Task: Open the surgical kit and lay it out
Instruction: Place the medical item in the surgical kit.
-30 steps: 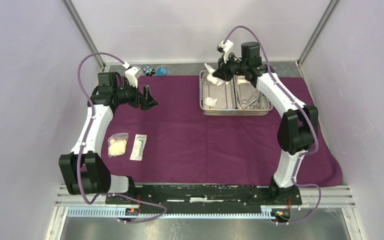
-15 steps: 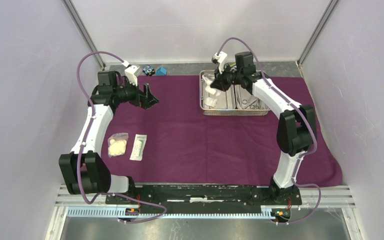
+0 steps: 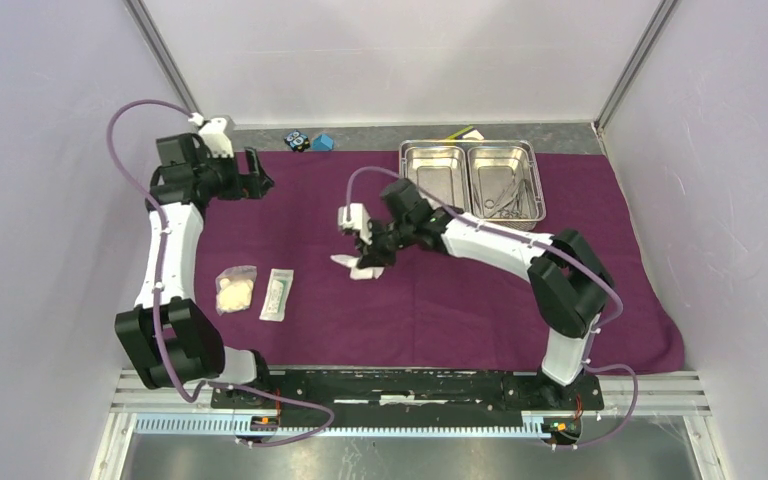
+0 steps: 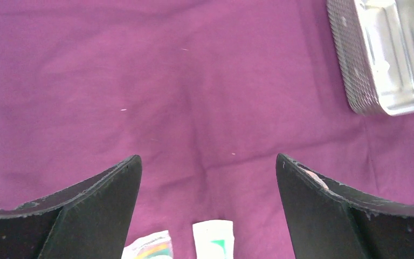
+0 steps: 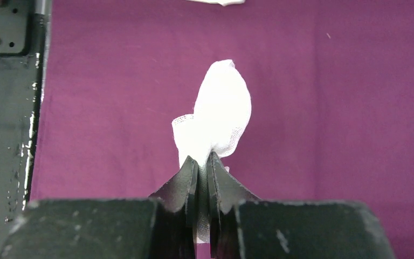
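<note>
The dark-purple cloth [image 3: 440,300] lies spread over the table. At its back stands the steel tray [image 3: 472,180], with slim steel clamps [image 3: 505,195] in its right compartment. My right gripper [image 3: 368,252] hangs low over the middle of the cloth, shut on a white gauze wad [image 5: 221,113] that sticks out past the fingertips [image 5: 191,164]. A flat white packet [image 5: 218,1] lies on the cloth just beyond. My left gripper [image 3: 256,181] is open and holds nothing, raised at the back left. A gauze pack [image 3: 235,290] and the flat white packet [image 3: 277,293] lie front left.
Small black [image 3: 297,140] and blue [image 3: 323,142] blocks sit behind the cloth at the back left. A yellowish block [image 3: 460,133] pokes out behind the tray. The arms' black base rail [image 3: 400,385] runs along the near edge. Pale lavender walls close in on both sides.
My right gripper carried the gauze wad out of the tray, forward and left to the cloth's middle. The left arm swung back and to the left.
</note>
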You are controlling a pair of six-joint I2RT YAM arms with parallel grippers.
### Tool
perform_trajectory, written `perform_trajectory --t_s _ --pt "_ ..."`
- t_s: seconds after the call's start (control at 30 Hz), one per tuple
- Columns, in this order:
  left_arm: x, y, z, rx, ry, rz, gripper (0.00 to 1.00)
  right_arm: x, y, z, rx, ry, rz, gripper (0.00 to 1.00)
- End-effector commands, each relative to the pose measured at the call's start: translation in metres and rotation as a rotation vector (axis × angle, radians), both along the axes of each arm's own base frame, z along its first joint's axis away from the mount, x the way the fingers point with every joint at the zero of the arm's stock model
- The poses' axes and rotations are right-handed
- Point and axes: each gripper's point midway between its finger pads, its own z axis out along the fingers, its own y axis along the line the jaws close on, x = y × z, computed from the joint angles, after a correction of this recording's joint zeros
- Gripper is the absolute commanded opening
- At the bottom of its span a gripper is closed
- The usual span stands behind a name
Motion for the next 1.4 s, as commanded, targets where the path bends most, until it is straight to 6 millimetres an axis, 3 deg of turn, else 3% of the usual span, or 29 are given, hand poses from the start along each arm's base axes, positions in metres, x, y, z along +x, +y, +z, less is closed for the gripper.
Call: perform_trajectory --t_s 0.0,0.13,0.33,0.63,0.83,1.03,1.37 --pt "0.010 0.037 0.029 -0.035 -0.039 0.174 1.00 -0.005 0.032 0.021 0.026 -0.157 0.041 0.00" --pt "0.008 0.045 0.036 -0.033 -0.060 0.187 1.00 -0.016 0.062 0.014 -0.009 -0.189 0.066 0.00" --pt "0.002 0.042 0.035 -0.028 -0.073 0.166 1.00 -0.033 0.097 -0.003 -0.052 -0.212 0.110 0.00" --pt "-0.001 0.036 0.029 -0.045 -0.059 0.134 1.00 -0.048 0.127 -0.020 -0.087 -0.229 0.149 0.00" --pt "-0.002 0.032 0.031 -0.053 -0.063 0.114 1.00 -0.054 0.133 -0.041 -0.121 -0.234 0.165 0.00" --pt "-0.004 0.031 0.030 -0.051 -0.063 0.108 1.00 -0.060 0.125 -0.060 -0.164 -0.243 0.177 0.02" --pt "-0.004 0.030 0.029 -0.062 -0.059 0.108 1.00 -0.070 0.119 -0.078 -0.205 -0.229 0.202 0.16"
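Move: The right hand already holds the white gauze. The bare patch of cloth it is being taken to lies about 12 cm to the left, 7 cm back and some 9 cm below. The dressing packet lies roughly 19 cm left and 7 cm back, and the bag of gauze balls some 27 cm left and 6 cm back, both also about 9 cm down. From the open left hand that patch is around 18 cm back, 12 cm right and 20 cm below. Keeping the gauze pinched, the right hand carries it about 12 cm left and 7 cm back towards the bare cloth beside the dressing packet, sweeping nearly level at first, then sinking about 7 cm while the fingertips tip some 10 degrees further down and the wrist turns slightly counter-clockwise. The empty left hand shifts about 4 cm left with its fingers still wide open; whether the gauze touches the cloth can't be seen. ##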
